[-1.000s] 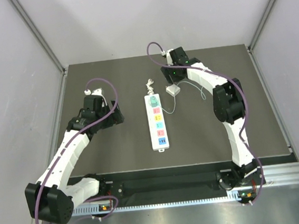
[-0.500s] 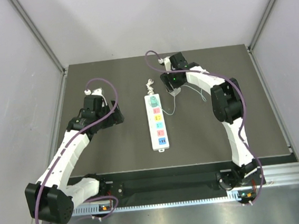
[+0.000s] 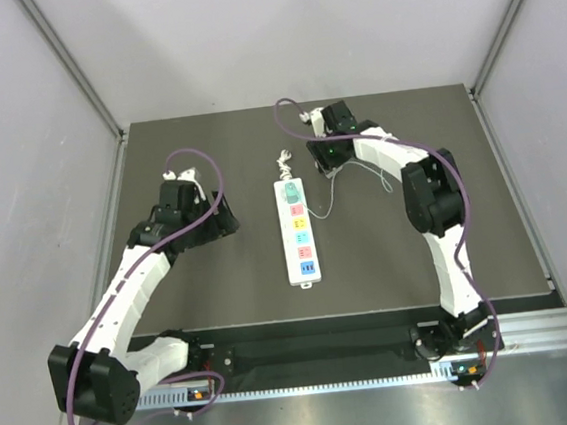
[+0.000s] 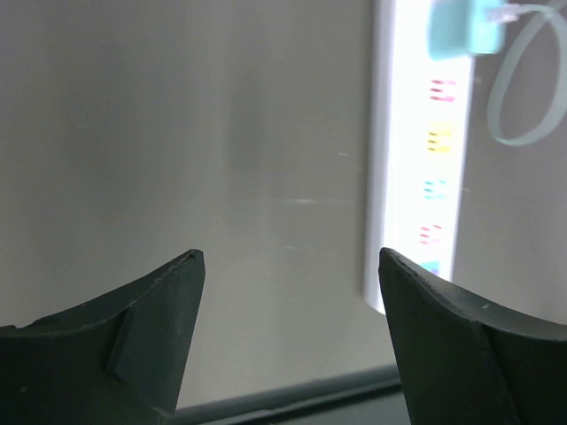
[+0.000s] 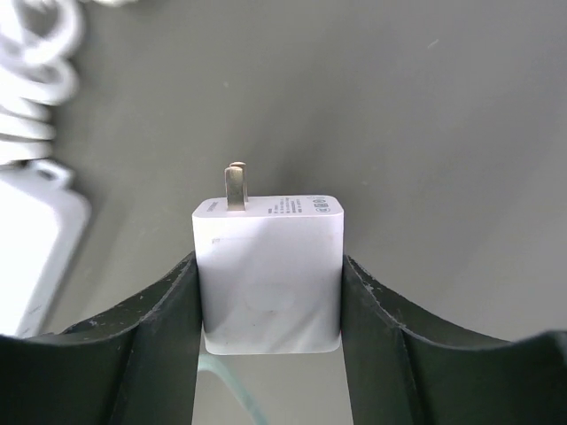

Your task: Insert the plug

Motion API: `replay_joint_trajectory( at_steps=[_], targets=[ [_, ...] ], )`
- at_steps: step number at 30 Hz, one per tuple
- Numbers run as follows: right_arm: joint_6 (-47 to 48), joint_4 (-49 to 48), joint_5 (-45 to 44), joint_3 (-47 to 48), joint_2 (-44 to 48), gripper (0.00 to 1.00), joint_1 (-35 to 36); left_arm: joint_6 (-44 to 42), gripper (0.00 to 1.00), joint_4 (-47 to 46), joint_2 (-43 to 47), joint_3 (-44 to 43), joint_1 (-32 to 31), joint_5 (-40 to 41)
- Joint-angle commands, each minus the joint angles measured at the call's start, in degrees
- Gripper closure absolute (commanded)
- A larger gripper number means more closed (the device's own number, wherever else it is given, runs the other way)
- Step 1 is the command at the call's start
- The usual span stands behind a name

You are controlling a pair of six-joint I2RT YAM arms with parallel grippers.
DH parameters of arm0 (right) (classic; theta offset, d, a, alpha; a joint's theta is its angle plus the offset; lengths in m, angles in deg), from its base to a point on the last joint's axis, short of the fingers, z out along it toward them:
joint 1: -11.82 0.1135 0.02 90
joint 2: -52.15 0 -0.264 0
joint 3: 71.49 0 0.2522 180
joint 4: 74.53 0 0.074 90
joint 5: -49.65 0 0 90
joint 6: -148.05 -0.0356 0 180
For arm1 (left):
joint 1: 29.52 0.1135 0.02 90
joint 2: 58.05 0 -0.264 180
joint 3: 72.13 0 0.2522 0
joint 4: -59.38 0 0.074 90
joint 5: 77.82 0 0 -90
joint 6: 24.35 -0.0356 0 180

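Note:
The teal-green plug [image 3: 289,192] sits on the far-end socket of the long white power strip [image 3: 298,239]; it also shows in the left wrist view [image 4: 461,27]. Its thin white cable [image 3: 323,207] loops to the right of the strip. My right gripper [image 3: 326,159] is shut on a small white square block [image 5: 266,292] with metal prongs [image 5: 236,186], just right of the strip's far end. My left gripper [image 3: 226,221] is open and empty, left of the strip; in its wrist view [image 4: 292,266] only bare table lies between the fingers.
The power strip [image 4: 416,177] has several coloured sockets. Its coiled white cord [image 3: 281,159] lies at its far end, also seen in the right wrist view [image 5: 35,53]. Grey walls stand close on both sides of the dark table [image 3: 208,159].
My right gripper has moved over the white square block and closed on it. The left arm has shifted only slightly.

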Motion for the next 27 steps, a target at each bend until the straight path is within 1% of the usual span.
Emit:
replay_joint_trajectory(
  at_steps=[1,3,4,6,9,10,14,15,16,18,19,22,27],
  targets=[
    [1.0,-4.3,1.1,3.9,14.3,1.00,1.1,3.8,0.17,-2.8,1.2,-4.6,0.3,-8.7],
    [0.5,-6.7,4.3,1.4,18.4,1.00,1.4,5.3,0.16,-3.4,2.0,-6.6,0.3,-11.4],
    [0.0,-7.2,5.4,-1.1,22.0,1.00,1.7,6.7,0.16,-3.8,2.7,-7.2,0.3,-14.1],
    [0.0,-8.0,7.7,-4.0,25.6,1.00,2.6,8.0,0.16,-4.5,3.2,-9.0,0.3,-16.3],
    [0.1,-9.2,7.8,-11.3,33.0,1.00,5.6,9.9,0.18,-5.0,3.6,-11.1,0.4,-19.9],
    [-0.3,-10.1,7.8,-15.9,37.3,1.00,7.5,10.0,0.18,-6.5,4.1,-11.2,0.3,-20.5],
    [-2.0,-13.7,7.5,-25.9,47.6,1.00,13.0,9.0,0.18,-7.4,3.9,-13.7,0.4,-24.0],
    [-2.5,-14.3,7.5,-27.4,50.6,1.00,14.1,8.9,0.18,-7.9,3.2,-15.0,0.3,-28.2],
    [-3.1,-14.3,7.5,-29.3,51.8,1.00,16.6,9.6,0.18,-8.6,3.0,-15.4,0.2,-30.6],
    [-3.9,-13.9,6.7,-30.5,53.6,1.00,18.9,11.2,0.18,-12.2,2.6,-15.5,0.3,-36.9],
    [-4.7,-14.0,6.2,-31.7,55.3,1.00,21.0,12.8,0.18,-13.3,2.7,-15.5,0.2,-38.0],
    [-6.1,-14.4,4.8,-33.2,57.2,1.00,24.3,14.1,0.18,-15.2,2.7,-15.5,0.0,-40.2],
    [-6.7,-14.8,3.9,-33.6,57.2,1.00,28.0,15.6,0.18,-17.0,1.6,-13.4,-1.2,-40.2]
  ],
)
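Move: The white plug, already pinched by the right hand just over the table, is bound for the open left gripper, about 28 cm to the right hand's left, 23 cm back and 10 cm higher. From the right hand, the power strip's middle is roughly 10 cm left and 16 cm back, slightly lower; the teal plug in its far end is some 12 cm left and 6 cm back, about level. From the left hand, the white plug lies about 22 cm ahead, 28 cm right and 11 cm lower. Keeping its pinch on the white plug, the right hand first rises steeply, then swings back and to the left over the power strip, ending about 25 cm back, 23 cm up and 10 cm left, fingers tipped up some 40 degrees. The open left hand comes to meet the white plug, rising about 17 cm and moving 10 cm right while rolling its fingers towards it. ##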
